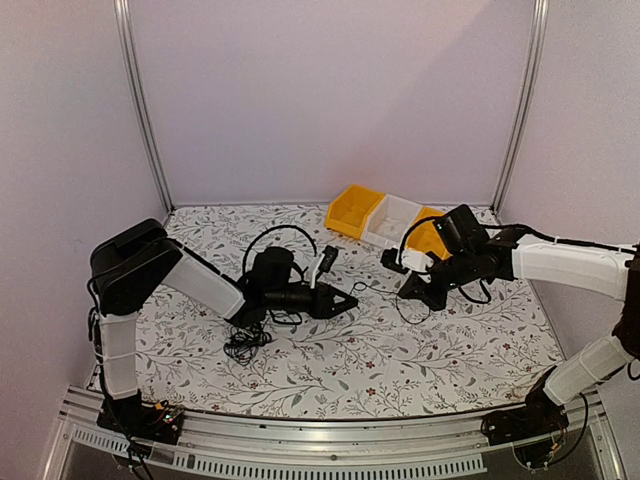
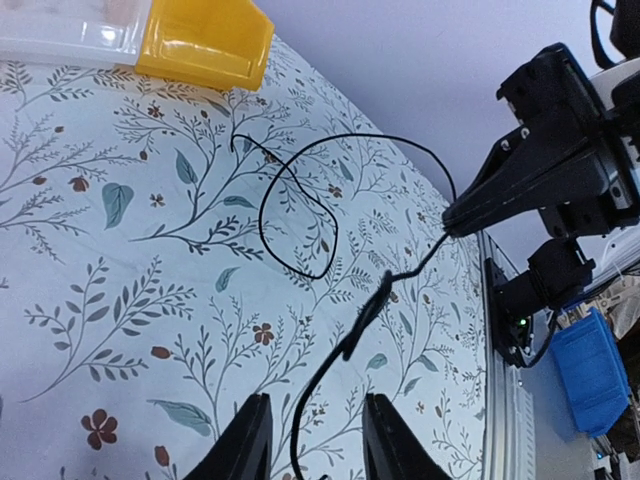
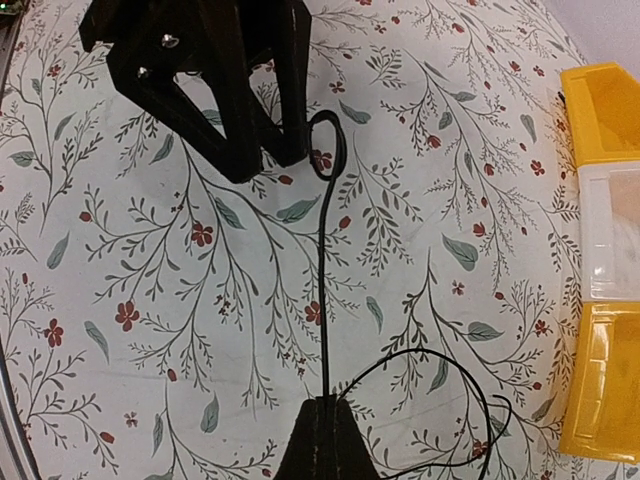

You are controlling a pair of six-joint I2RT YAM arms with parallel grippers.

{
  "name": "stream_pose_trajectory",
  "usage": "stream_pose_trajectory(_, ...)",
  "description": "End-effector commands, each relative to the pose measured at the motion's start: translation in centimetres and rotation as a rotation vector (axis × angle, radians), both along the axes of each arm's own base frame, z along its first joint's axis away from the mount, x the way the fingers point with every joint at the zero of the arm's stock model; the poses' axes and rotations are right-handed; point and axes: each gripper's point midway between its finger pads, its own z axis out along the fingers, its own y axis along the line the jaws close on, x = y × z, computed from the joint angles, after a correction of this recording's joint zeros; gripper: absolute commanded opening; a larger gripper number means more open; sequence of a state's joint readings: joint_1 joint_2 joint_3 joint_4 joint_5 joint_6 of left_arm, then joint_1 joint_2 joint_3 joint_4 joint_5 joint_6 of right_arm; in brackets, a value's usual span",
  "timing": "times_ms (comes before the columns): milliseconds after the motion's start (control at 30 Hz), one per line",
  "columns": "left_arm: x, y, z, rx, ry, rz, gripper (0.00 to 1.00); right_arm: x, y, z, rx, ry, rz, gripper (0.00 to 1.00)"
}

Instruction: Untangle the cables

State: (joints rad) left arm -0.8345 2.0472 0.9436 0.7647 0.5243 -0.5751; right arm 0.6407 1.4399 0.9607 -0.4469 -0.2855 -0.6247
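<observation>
A thin black cable (image 1: 375, 291) runs slack above the table between my two grippers. My right gripper (image 3: 330, 440) is shut on one end of it, and a loose loop (image 3: 440, 353) of the same wire trails beside its tip. The cable (image 2: 375, 305) runs on between the fingers (image 2: 245, 440) of my left gripper (image 2: 315, 440), whose jaws stand apart with a gap on each side of the wire. In the top view the left gripper (image 1: 345, 300) faces the right gripper (image 1: 408, 293) at mid-table. A scribbly clump of more cables (image 1: 245, 345) lies under the left forearm.
Two yellow bins (image 1: 352, 212) (image 1: 428, 235) and a white bin (image 1: 392, 220) between them stand at the back of the flowered table cover (image 1: 400, 360). A metal rail (image 1: 330, 430) runs along the near edge.
</observation>
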Motion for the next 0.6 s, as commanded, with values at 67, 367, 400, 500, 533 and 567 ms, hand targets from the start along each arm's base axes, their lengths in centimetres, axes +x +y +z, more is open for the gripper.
stream_pose_trajectory(67, 0.0, -0.2, 1.0, -0.053, -0.048, -0.003, 0.18, -0.3, 0.0, 0.7, 0.019, -0.022, -0.002, 0.0)
stream_pose_trajectory(367, -1.3, 0.1, 2.8, -0.142, -0.077, -0.048, 0.0, -0.3, 0.1, 0.7, 0.024, -0.017, -0.002, 0.0)
stream_pose_trajectory(400, -1.4, 0.2, 3.0, -0.148, -0.08, -0.049, 0.0, -0.5, 0.2, 0.7, 0.027, -0.006, 0.004, 0.02)
stream_pose_trajectory(500, -2.3, 0.3, 4.2, -0.164, -0.118, -0.07, 0.0, -1.3, 1.1, 1.1, 0.066, 0.058, 0.033, 0.31)
stream_pose_trajectory(533, -2.6, 0.3, 4.5, -0.166, -0.133, -0.082, 0.0, -1.6, 1.5, 1.4, 0.089, 0.081, 0.049, 0.38)
stream_pose_trajectory(567, -3.0, 0.3, 4.8, -0.163, -0.147, -0.093, 0.0, -1.7, 2.0, 1.9, 0.115, 0.096, 0.061, 0.43)
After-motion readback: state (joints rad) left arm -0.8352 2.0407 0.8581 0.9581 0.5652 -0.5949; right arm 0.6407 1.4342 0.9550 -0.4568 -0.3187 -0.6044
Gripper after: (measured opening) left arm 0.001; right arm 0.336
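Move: The cable's doubled-back end already lies at the left hand's half-open fingertips, about 1 cm ahead and 1 cm to the right, level with them. It is some 11 cm to the left of the right hand, level fore and aft and about 4 cm lower. From the right hand, the cable's loose loop lies about 3 cm ahead, 5 cm right and 12 cm below. The dark cable pile is roughly 9 cm back, 26 cm left and 8 cm below the left hand. The cable's end is pinched as the left fingers shut fully on it, the hand easing up about 1.5 cm and then back by as much, tilting slightly. The right hand keeps its hold and stays almost still until the left has closed, then opens its fingers about a third and lets go of the cable. ##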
